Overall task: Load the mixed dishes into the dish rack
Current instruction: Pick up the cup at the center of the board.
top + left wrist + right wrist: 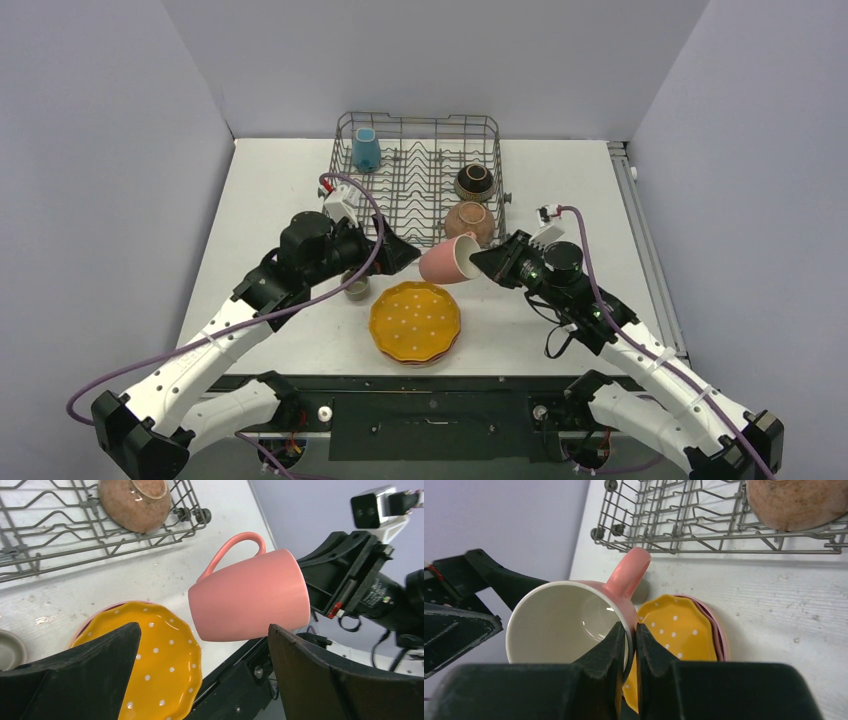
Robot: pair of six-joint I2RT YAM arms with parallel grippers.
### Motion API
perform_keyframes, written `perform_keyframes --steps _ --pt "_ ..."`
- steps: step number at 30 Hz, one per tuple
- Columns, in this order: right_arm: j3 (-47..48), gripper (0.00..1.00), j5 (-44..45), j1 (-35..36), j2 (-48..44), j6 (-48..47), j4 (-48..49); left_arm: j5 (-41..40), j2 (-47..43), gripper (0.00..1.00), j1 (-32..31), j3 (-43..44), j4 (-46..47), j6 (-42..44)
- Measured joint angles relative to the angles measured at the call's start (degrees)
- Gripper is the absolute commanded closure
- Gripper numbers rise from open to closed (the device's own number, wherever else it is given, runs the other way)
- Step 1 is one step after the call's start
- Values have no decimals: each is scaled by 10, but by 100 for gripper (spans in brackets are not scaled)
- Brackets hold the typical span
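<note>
My right gripper (pixel 478 262) (pixel 628 630) is shut on the rim of a pink cup (pixel 445 260) (pixel 569 620), one finger inside and one outside. The cup hangs on its side above the table, its handle toward the dish rack (pixel 420 125). My left gripper (pixel 410 255) (pixel 204 627) stands wide open facing the base of the pink cup (pixel 250 597), not touching it. Below lies a scalloped orange-yellow dotted plate (pixel 415 320) (pixel 150 660) (pixel 674 625) on pink plates (pixel 719 630). A grey-green cup (pixel 356 288) sits under the left arm.
Inside the rack stand a small blue cup (pixel 365 150) at the back left, a dark brown bowl (pixel 474 182) and a terracotta bowl (pixel 468 220) (pixel 135 505) (pixel 794 500) on the right. The rack's near edge (pixel 674 535) lies just beyond the held cup.
</note>
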Motion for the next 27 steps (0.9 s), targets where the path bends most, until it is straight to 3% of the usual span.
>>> perform_keyframes --steps 14,27 --pt "-75 100 -34 -34 -34 121 188 55 -28 4 7 -68 182 -118" --pt "-130 100 -21 -41 -30 219 419 83 -27 4 8 -120 351 -241"
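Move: The right hand grips the pink cup by its rim. The middle of the rack it is bound for lies about 28 cm ahead, 12 cm left and 18 cm below; the brown bowl stands some 16 cm ahead, straight in front, 16 cm below, and the yellow plates are 12 cm left, 3 cm back and 20 cm down. From the open left hand the pink cup is about 9 cm to the right, level ahead and a couple of centimetres lower. Keeping its pinch on the pink cup's rim, the right hand lifts it about 9 cm almost straight up, only a touch forward, while tipping its fingertips upward by some 35 degrees, so that the cup's base swings up on the left and its mouth turns down from facing up and to the right. The left hand, wide open and empty, rises alongside about 7 cm and drifts a little to the right, its fingertips likewise tipping up some 30 degrees, and stays beside the base end without closing on it. ##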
